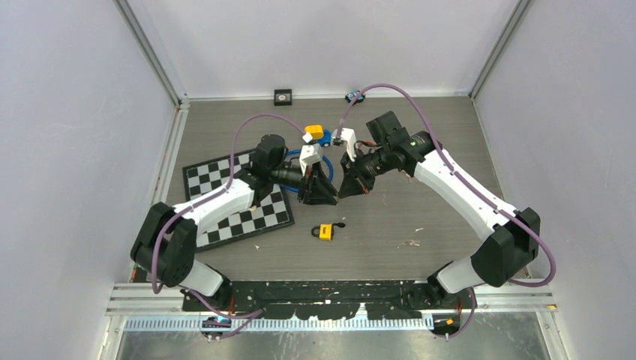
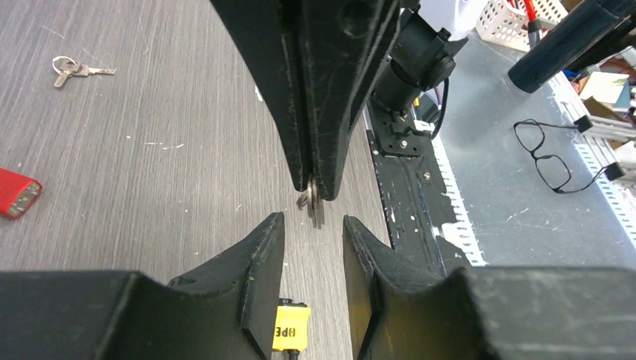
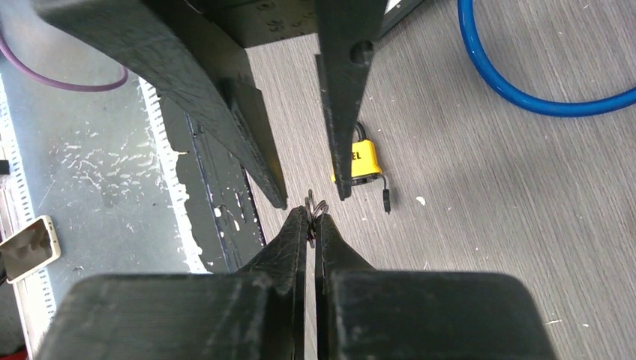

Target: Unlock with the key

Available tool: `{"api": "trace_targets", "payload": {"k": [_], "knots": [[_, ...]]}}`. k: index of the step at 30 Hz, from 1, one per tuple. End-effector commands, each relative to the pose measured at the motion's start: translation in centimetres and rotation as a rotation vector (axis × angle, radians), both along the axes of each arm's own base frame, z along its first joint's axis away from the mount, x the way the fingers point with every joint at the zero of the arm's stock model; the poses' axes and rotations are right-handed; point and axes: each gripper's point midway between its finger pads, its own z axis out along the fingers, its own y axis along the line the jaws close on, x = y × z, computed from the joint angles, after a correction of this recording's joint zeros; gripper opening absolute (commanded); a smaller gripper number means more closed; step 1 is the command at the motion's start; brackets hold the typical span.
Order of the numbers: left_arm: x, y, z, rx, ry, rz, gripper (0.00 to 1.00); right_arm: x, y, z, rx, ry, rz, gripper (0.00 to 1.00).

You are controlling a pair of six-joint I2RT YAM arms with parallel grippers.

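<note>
The key [image 2: 315, 208] on its ring [image 3: 316, 205] hangs above the table, pinched at the tips of my right gripper [image 3: 313, 218], which is shut on it. My left gripper [image 2: 313, 225] faces it tip to tip and stands open, its fingers [image 3: 341, 90] on either side of the key without touching it. In the top view both grippers, left [image 1: 328, 195] and right [image 1: 345, 192], meet over the middle of the table. The yellow padlock [image 1: 326, 232] lies on the table below them, also seen as the padlock [image 3: 361, 160] past the fingertips and the padlock [image 2: 291, 327].
A chessboard mat [image 1: 232, 202] lies at the left. A blue cable loop [image 3: 525, 82] and a yellow-and-blue toy [image 1: 318, 133] sit behind the grippers. Spare keys [image 2: 72, 69] and a red object [image 2: 18, 192] rest on the table. Glasses [image 2: 544, 154] lie beyond the table's near rail [image 1: 330, 289].
</note>
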Motion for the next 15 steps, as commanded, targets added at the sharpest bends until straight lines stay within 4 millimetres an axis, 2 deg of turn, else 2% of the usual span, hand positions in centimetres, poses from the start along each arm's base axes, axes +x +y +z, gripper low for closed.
{"api": "trace_targets", "payload": {"k": [1,12,15], "knots": [[0.14,-0.74,1.49,-0.070,-0.018,-0.040,0.35,0.01,0.59,3.10,0.086,-0.063,0.007,0.00],[-0.05,-0.94,1.01,-0.079,0.018,-0.046,0.15,0.19,0.46,3.24,0.085,-0.077,-0.007,0.01],[-0.25,-0.87,0.76,-0.076,0.024,-0.051,0.05,0.30,0.32,3.25,0.080,-0.086,-0.014,0.01]]}}
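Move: The key bunch, pinched in the right fingertips, stands about 2 cm to the right of the left hand, level with it, between its parted fingers. From the left hand, the yellow padlock lies roughly 20 cm below, 2 cm back and 2 cm left; at table height too, the blue hose loop is some 14 cm ahead and 9 cm left, the loose keys 4 cm back and 18 cm right. From the right hand, the key bunch is 1 cm left and 1 cm below. The left gripper, pointing right at the tips of the other hand, eases under 1 cm to the right around the key bunch and closes from about a third open to nearly shut, pinching the bunch between its fingertips while the wrist turns some 5 degrees. The right hand keeps its shut grip on the same bunch, fingers angled left and down, and lifts only about 1 cm, so that both hands hold the bunch fingertip to fingertip well above the yellow padlock. ##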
